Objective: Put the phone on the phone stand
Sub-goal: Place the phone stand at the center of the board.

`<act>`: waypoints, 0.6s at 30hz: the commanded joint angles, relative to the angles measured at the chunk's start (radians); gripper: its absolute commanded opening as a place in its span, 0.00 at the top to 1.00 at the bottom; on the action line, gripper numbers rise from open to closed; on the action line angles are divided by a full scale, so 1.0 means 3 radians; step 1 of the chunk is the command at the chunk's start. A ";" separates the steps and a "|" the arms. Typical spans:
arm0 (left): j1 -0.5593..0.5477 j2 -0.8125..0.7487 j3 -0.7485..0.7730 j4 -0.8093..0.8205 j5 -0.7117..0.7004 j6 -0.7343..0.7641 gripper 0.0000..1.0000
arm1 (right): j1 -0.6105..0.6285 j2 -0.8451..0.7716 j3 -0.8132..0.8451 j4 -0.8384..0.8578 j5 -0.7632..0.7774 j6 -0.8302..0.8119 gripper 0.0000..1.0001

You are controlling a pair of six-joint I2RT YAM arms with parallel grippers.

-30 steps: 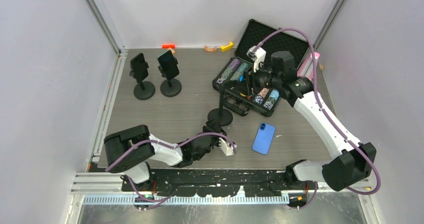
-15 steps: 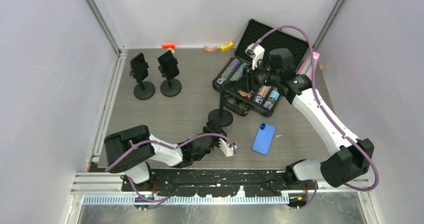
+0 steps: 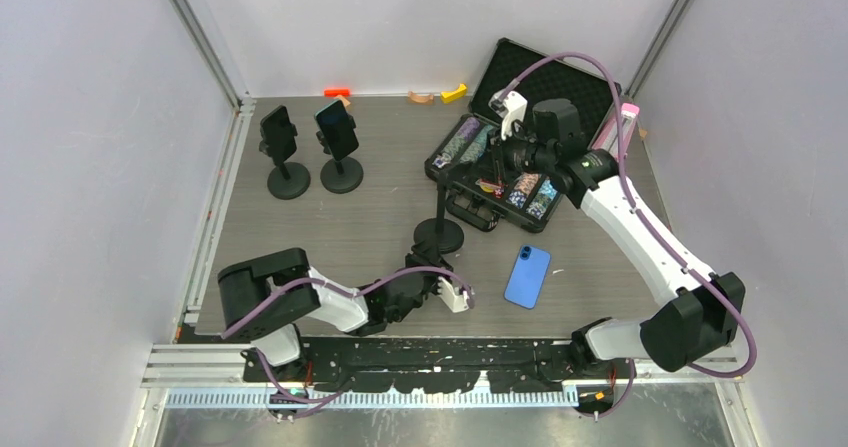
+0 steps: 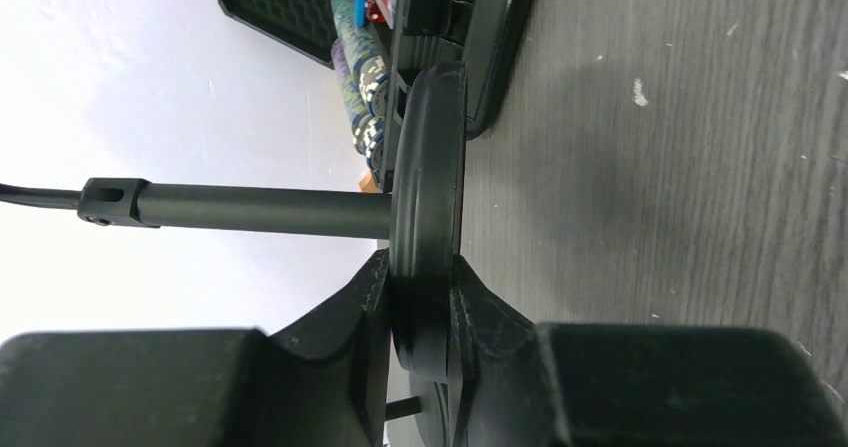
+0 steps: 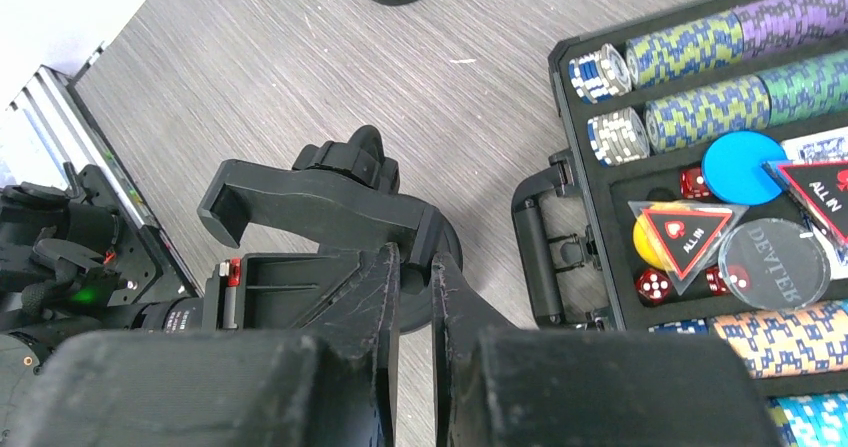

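The blue phone (image 3: pixel 527 276) lies flat on the table, right of the black phone stand (image 3: pixel 441 232). My left gripper (image 3: pixel 430 264) reaches in low from the left. In the left wrist view it (image 4: pixel 420 277) is shut on the rim of the stand's round base (image 4: pixel 430 157), with the pole (image 4: pixel 260 209) running off to the left. My right gripper (image 3: pixel 487 174) is at the top of the stand. The right wrist view shows its jaws (image 5: pixel 415 257) nearly closed on one end of the stand's cradle (image 5: pixel 310 202).
An open case of poker chips (image 3: pixel 505 162) sits just behind and right of the stand, close to my right gripper. Two other stands (image 3: pixel 279 137) (image 3: pixel 338 132) holding dark phones are at the back left. Small coloured bits (image 3: pixel 453 93) lie by the back wall.
My right gripper's jaws have closed on the top of the stand, and that arm has shifted slightly. The left gripper, the stand's base and the phone have not moved.
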 commanded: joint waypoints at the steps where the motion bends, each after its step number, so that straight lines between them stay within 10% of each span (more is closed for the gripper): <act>1: -0.0023 0.0114 0.0029 0.0276 -0.0021 -0.0036 0.80 | 0.0057 -0.0079 -0.0037 0.0302 0.0206 0.0148 1.00; 18: -0.0036 -0.0313 -0.0049 -0.0810 0.0002 -0.0483 0.19 | 0.0073 -0.0255 -0.0288 0.0494 0.0117 0.0309 1.00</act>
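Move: The stand hangs upright between both hands; the board spot for its base lies about 3 cm ahead of the left hand, 4 cm right and 9 cm below. From that hand the blue phone is some 3 cm back and 22 cm right, the poker case's handle roughly 14 cm ahead and 11 cm right, both low. From the right hand the spot is about 3 cm back, 5 cm left and 25 cm below, the handle 7 cm ahead and 2 cm right. The phone stand goes down towards the board with both hands, the right keeping its pinch on the clamp as it sinks roughly 3 cm, then stops. The left sinks nearly 4 cm and, from early on, opens its fingers wide to release the base's near-left rim, tilting slightly and easing about 1 cm left at the end. ##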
